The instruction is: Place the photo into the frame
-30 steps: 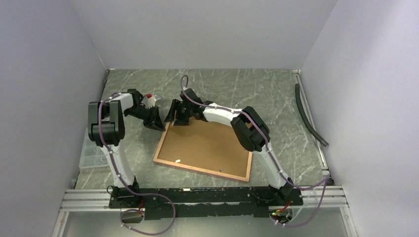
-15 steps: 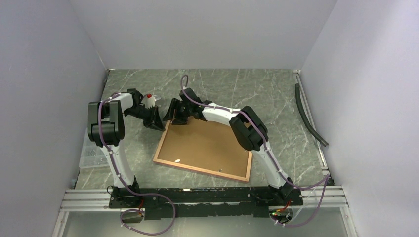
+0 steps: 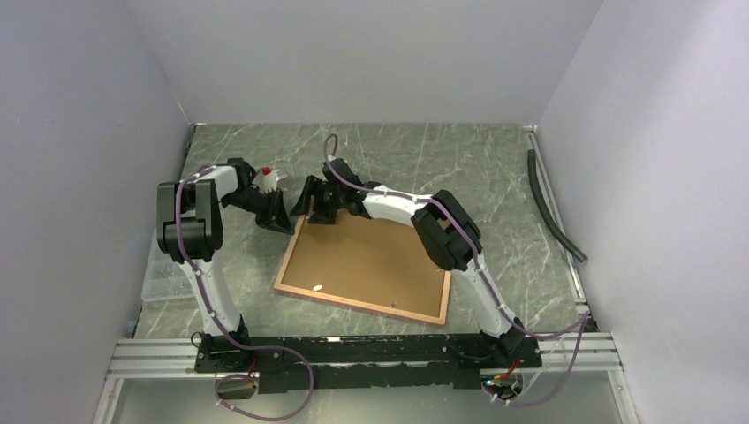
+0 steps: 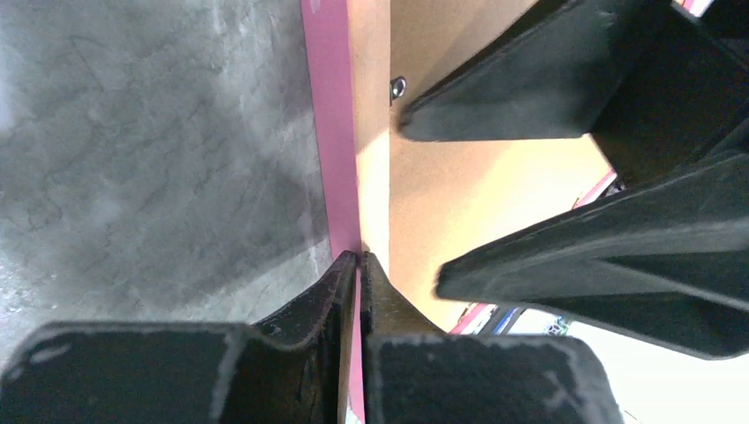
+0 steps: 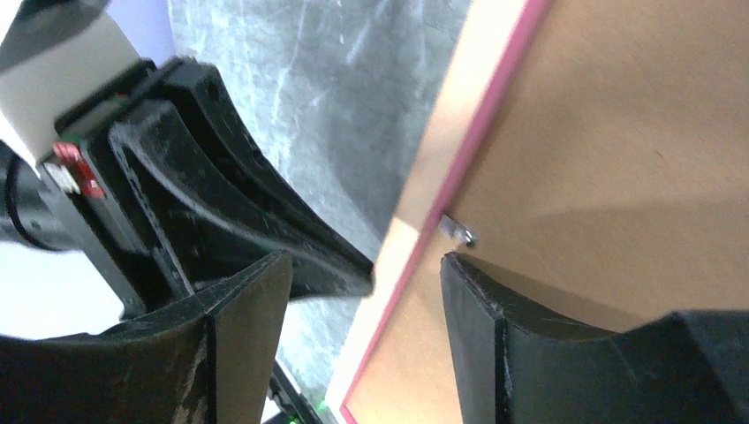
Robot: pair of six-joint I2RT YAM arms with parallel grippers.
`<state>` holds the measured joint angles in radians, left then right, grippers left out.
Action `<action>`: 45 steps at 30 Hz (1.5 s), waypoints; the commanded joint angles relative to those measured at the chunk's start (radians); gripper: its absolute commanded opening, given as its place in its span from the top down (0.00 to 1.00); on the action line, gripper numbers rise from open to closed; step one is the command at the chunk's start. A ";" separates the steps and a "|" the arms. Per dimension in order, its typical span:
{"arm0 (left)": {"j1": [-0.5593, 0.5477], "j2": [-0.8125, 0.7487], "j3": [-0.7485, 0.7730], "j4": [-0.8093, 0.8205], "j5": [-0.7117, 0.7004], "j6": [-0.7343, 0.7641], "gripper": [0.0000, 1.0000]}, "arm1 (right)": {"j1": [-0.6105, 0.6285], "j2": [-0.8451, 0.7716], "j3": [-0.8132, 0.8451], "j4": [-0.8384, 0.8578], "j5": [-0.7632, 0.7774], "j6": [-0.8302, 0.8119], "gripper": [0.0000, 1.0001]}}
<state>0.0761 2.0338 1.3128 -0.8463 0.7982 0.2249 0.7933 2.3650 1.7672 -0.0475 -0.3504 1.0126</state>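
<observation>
The frame (image 3: 353, 305) lies face down on the table, its pink border around a brown backing board (image 3: 371, 256). The photo is out of view. My left gripper (image 3: 284, 216) is at the frame's left edge. In the left wrist view its fingers (image 4: 359, 258) are shut on the thin pink edge (image 4: 331, 132). My right gripper (image 3: 313, 208) stands open over the same edge. One finger (image 5: 238, 336) is over the table and the other (image 5: 495, 327) over the board (image 5: 636, 132), with the pink edge (image 5: 495, 97) between them.
A small metal tab (image 5: 459, 231) sticks out at the board's edge by the right finger. A black hose (image 3: 552, 208) lies along the right wall. A clear plastic box (image 3: 163, 274) sits at the table's left edge. A small white scrap (image 3: 318, 287) rests on the board.
The right gripper's jaws have spread slightly wider. The left gripper has closed the last bit onto the pink edge. Neither arm has visibly moved.
</observation>
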 commanded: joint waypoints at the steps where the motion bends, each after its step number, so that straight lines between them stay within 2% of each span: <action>1: 0.022 -0.031 0.050 -0.057 -0.039 0.056 0.89 | -0.041 -0.187 -0.106 0.021 0.023 -0.042 0.31; 6: 0.065 -0.047 0.116 -0.115 -0.065 0.102 0.87 | -0.151 -0.425 -0.358 0.029 0.079 -0.073 0.16; 10: 0.065 -0.059 0.093 -0.081 -0.133 0.124 0.85 | -0.280 -0.630 -0.541 -0.116 0.212 -0.127 0.01; 15: 0.033 -0.072 0.009 -0.022 -0.213 0.146 0.84 | -0.464 -0.891 -0.774 -0.252 0.401 -0.161 0.00; 18: -0.013 -0.106 -0.047 0.017 -0.279 0.165 0.84 | -0.559 -0.996 -0.888 -0.287 0.445 -0.167 0.00; 21: -0.048 -0.132 -0.075 0.010 -0.309 0.177 0.85 | -0.618 -1.021 -0.969 -0.281 0.462 -0.164 0.00; 26: -0.069 -0.185 -0.125 -0.014 -0.332 0.200 0.85 | -0.644 -0.973 -1.048 -0.189 0.403 -0.112 0.00; 31: -0.122 -0.239 -0.206 -0.019 -0.359 0.219 0.86 | -0.638 -0.845 -1.002 -0.095 0.296 -0.086 0.00; 34: -0.159 -0.256 -0.239 -0.009 -0.356 0.211 0.86 | -0.609 -0.756 -0.921 -0.060 0.259 -0.080 0.00; 39: -0.259 -0.243 -0.244 0.012 -0.356 0.179 0.87 | -0.521 -0.549 -0.649 -0.084 0.218 -0.091 0.00; 45: -0.433 -0.188 -0.166 0.012 -0.313 0.123 0.87 | -0.418 -0.243 -0.200 -0.190 0.116 -0.125 0.00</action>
<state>-0.2138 1.7992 1.0855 -0.9249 0.3336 0.3977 0.2455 2.0022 1.3357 -0.1875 -0.0010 0.8593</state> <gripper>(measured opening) 0.129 0.997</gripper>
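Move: The frame's far right corner, which my right hand goes for, lies about 43 cm to its right, roughly 4 cm nearer and 4 cm below. The near right corner is some 29 cm back and 38 cm right of that hand; the far left corner is 6 cm ahead and 1 cm left. My left hand's closed tips are already at the frame's left side, whose near left corner lies about 15 cm back, 4 cm left and 1 cm down. I lift my right hand off the left side, opening it wide, swing it about 43 cm right over the frame, turning clockwise, and lower it astride the right side by the far corner; then, outer finger on the side's outer face, I push some 17 cm forward and a bit left. My closed left hand loops out left, then comes back and right, outside the left side, bearing on it. ##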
